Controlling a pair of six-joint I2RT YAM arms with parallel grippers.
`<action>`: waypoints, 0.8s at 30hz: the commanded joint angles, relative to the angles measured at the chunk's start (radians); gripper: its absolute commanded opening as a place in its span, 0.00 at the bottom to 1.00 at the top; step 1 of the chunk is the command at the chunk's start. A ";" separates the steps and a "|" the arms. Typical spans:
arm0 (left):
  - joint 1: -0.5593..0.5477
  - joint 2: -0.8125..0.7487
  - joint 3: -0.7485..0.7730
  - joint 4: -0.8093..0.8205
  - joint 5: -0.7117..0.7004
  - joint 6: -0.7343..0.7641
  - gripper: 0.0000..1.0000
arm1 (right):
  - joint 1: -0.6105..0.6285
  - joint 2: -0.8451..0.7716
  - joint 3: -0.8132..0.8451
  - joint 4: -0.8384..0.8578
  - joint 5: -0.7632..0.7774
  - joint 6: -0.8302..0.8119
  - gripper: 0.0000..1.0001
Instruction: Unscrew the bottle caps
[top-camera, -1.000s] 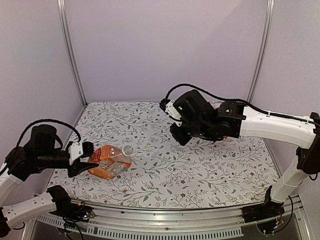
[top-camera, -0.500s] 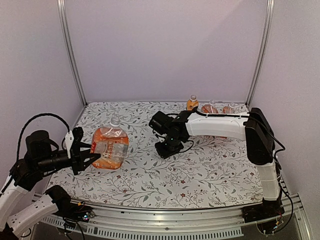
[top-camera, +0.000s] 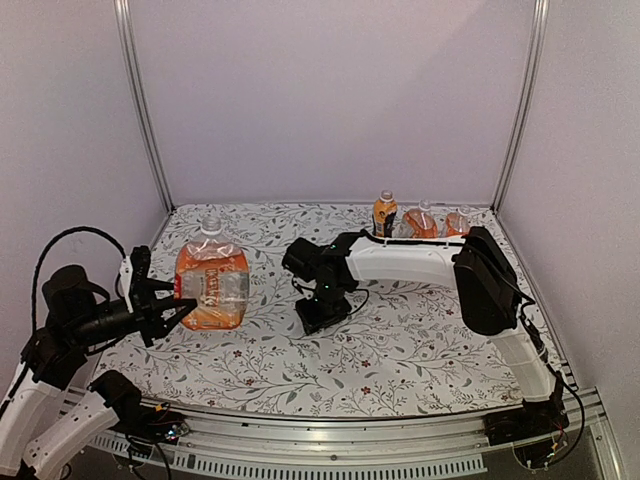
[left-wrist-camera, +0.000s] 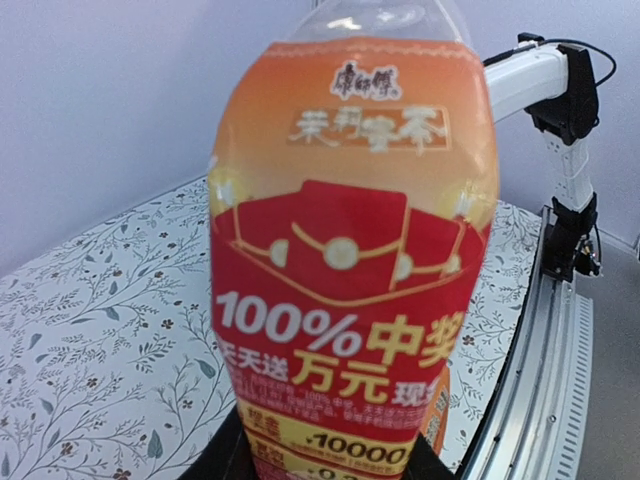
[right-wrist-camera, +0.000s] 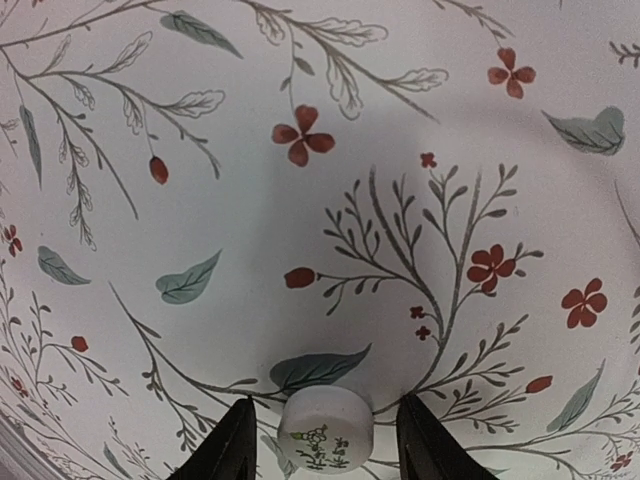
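My left gripper (top-camera: 185, 308) is shut on the lower part of a red-labelled orange-drink bottle (top-camera: 211, 285) and holds it nearly upright above the table's left side. In the left wrist view the bottle (left-wrist-camera: 350, 270) fills the frame, with black fingers (left-wrist-camera: 225, 455) at its base and its neck top cut off. My right gripper (top-camera: 322, 318) points straight down at mid-table. Its fingers are open on either side of a small white bottle cap (right-wrist-camera: 325, 430) that lies on the cloth, with a gap on each side. I cannot tell whether the held bottle has a cap.
Three more bottles stand at the back right: a dark-labelled one (top-camera: 384, 213) with a white cap and two red-labelled ones (top-camera: 420, 222) (top-camera: 455, 222). The floral tablecloth (top-camera: 420, 330) is bounded by walls and metal posts (top-camera: 140, 110).
My left gripper has lifted the bottle from lying to nearly upright and carried it back. My right arm has swung left and down to the table, with the white cap between its fingers.
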 joint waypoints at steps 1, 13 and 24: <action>0.041 -0.024 -0.033 0.067 0.069 -0.083 0.00 | 0.005 0.020 0.015 -0.033 -0.066 -0.002 0.54; 0.076 -0.090 -0.071 0.085 0.422 -0.073 0.00 | 0.067 -0.507 -0.198 0.255 -0.258 -0.405 0.94; 0.085 -0.100 -0.082 0.106 0.474 -0.089 0.00 | 0.212 -0.626 -0.153 0.552 -0.398 -0.469 0.98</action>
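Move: The large orange bottle, already uncapped and held by the left hand, has its middle about 23 cm left of the right hand, 8 cm back and 24 cm higher. The cap lies on the table between the right fingertips, 1 cm below the hand point. The tea bottle stands some 25 cm ahead and 17 cm right of the right hand. From the left hand, the large bottle's middle is 2 cm ahead, 3 cm right and 2 cm up. Opening wide, the right hand swings up nearly 40 cm and back towards the bottle the left draws back. ##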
